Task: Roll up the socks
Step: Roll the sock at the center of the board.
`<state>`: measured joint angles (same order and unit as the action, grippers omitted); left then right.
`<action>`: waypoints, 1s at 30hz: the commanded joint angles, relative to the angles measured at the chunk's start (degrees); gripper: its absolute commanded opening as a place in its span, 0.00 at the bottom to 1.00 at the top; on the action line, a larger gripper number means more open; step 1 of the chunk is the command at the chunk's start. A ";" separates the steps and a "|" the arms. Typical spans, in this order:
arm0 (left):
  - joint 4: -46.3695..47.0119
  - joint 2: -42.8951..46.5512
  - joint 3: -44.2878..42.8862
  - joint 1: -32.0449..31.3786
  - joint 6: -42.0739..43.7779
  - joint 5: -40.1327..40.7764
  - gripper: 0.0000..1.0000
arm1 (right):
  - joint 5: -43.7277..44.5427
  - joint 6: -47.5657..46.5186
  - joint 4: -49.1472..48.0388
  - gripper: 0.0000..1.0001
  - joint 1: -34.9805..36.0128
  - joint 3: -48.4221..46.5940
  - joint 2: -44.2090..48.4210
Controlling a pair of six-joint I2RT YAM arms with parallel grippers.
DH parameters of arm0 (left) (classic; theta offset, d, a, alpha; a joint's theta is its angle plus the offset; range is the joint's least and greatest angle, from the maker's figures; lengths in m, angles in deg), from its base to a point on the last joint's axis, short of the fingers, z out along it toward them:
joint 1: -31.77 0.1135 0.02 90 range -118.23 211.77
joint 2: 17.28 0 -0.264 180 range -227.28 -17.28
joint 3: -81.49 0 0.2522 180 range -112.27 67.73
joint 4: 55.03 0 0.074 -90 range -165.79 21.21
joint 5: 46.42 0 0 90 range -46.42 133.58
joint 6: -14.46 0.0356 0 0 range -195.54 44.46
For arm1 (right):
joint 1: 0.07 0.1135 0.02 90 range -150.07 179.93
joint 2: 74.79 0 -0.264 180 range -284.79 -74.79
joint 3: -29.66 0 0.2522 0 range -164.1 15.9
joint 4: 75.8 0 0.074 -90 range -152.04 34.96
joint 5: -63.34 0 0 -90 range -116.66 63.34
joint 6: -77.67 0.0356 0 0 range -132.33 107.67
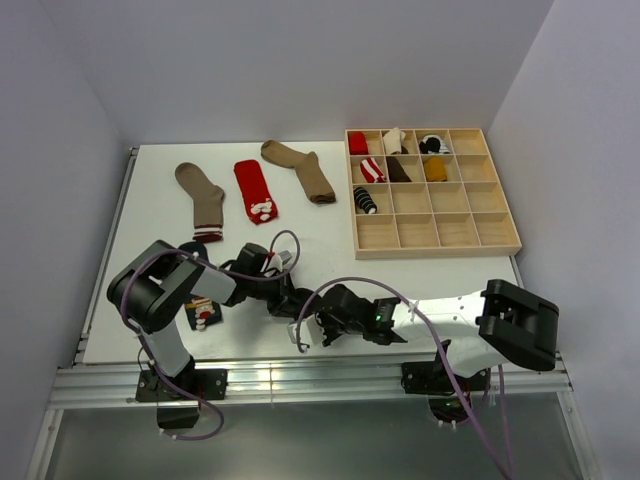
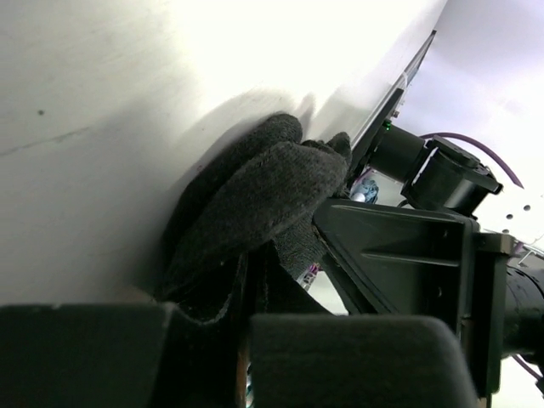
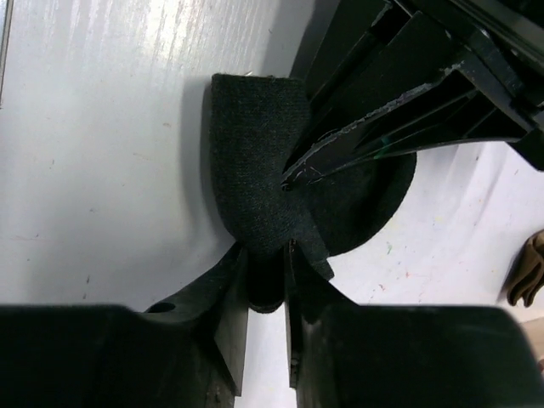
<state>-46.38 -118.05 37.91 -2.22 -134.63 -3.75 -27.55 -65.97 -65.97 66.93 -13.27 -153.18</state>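
A plain black sock (image 3: pixel 255 170) lies bunched on the white table between my two grippers. In the right wrist view my right gripper (image 3: pixel 268 265) is shut on a fold at the sock's near edge. The left gripper's fingers (image 3: pixel 382 119) touch the sock from the far side. In the left wrist view the same sock (image 2: pixel 255 195) is up against my left gripper (image 2: pixel 246 314), which is shut and empty. From the top camera both grippers meet near the table's front middle, left (image 1: pixel 283 297) and right (image 1: pixel 312 325), and they hide the sock.
Three flat socks lie at the back: tan (image 1: pixel 203 200), red (image 1: pixel 257 190) and brown (image 1: pixel 300 170). A wooden compartment tray (image 1: pixel 436 250) at the back right holds several rolled socks. A dark patterned sock (image 1: pixel 203 312) lies under the left arm.
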 commanded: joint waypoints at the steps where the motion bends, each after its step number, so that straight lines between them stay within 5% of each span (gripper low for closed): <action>1: -6.32 1.27 -0.50 -0.10 4.76 3.45 0.07 | -1.92 1.17 3.47 0.19 0.24 -3.95 -1.24; 7: -10.54 9.17 -1.82 0.43 6.79 11.46 0.34 | -8.95 3.28 16.65 0.11 -1.61 -10.10 -1.59; 10: -11.51 13.82 -1.64 0.60 6.62 17.52 0.39 | -13.26 3.99 22.45 0.11 -3.37 -13.18 -2.99; 21: -11.87 35.54 9.69 2.01 1.00 39.41 0.40 | -25.04 4.17 37.57 0.11 -11.45 -24.79 -14.50; 30: -19.07 63.14 16.64 2.01 3.00 52.42 0.40 | -31.72 2.15 53.74 0.12 -18.84 -41.73 -28.30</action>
<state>-63.65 -60.06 53.82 -0.39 -133.63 42.48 -57.29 -62.37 -21.31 49.66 -50.99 -177.73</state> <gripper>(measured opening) 0.402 0.247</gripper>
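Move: The half-rolled black sock lies between the two hands: its middle is right at the left fingertips, about 1 cm below them. From the right hand, which already pinches its right end, the middle is roughly 4 cm left, 1 cm forward and 1 cm lower. The patterned sock is some 25 cm left and 3 cm back of the left hand, the flat dark sock some 28 cm left and 8 cm forward. Left fingers open off the black sock and withdraw about 15 cm left, up and forward; right keeps pinching, tilting some 40 degrees. ##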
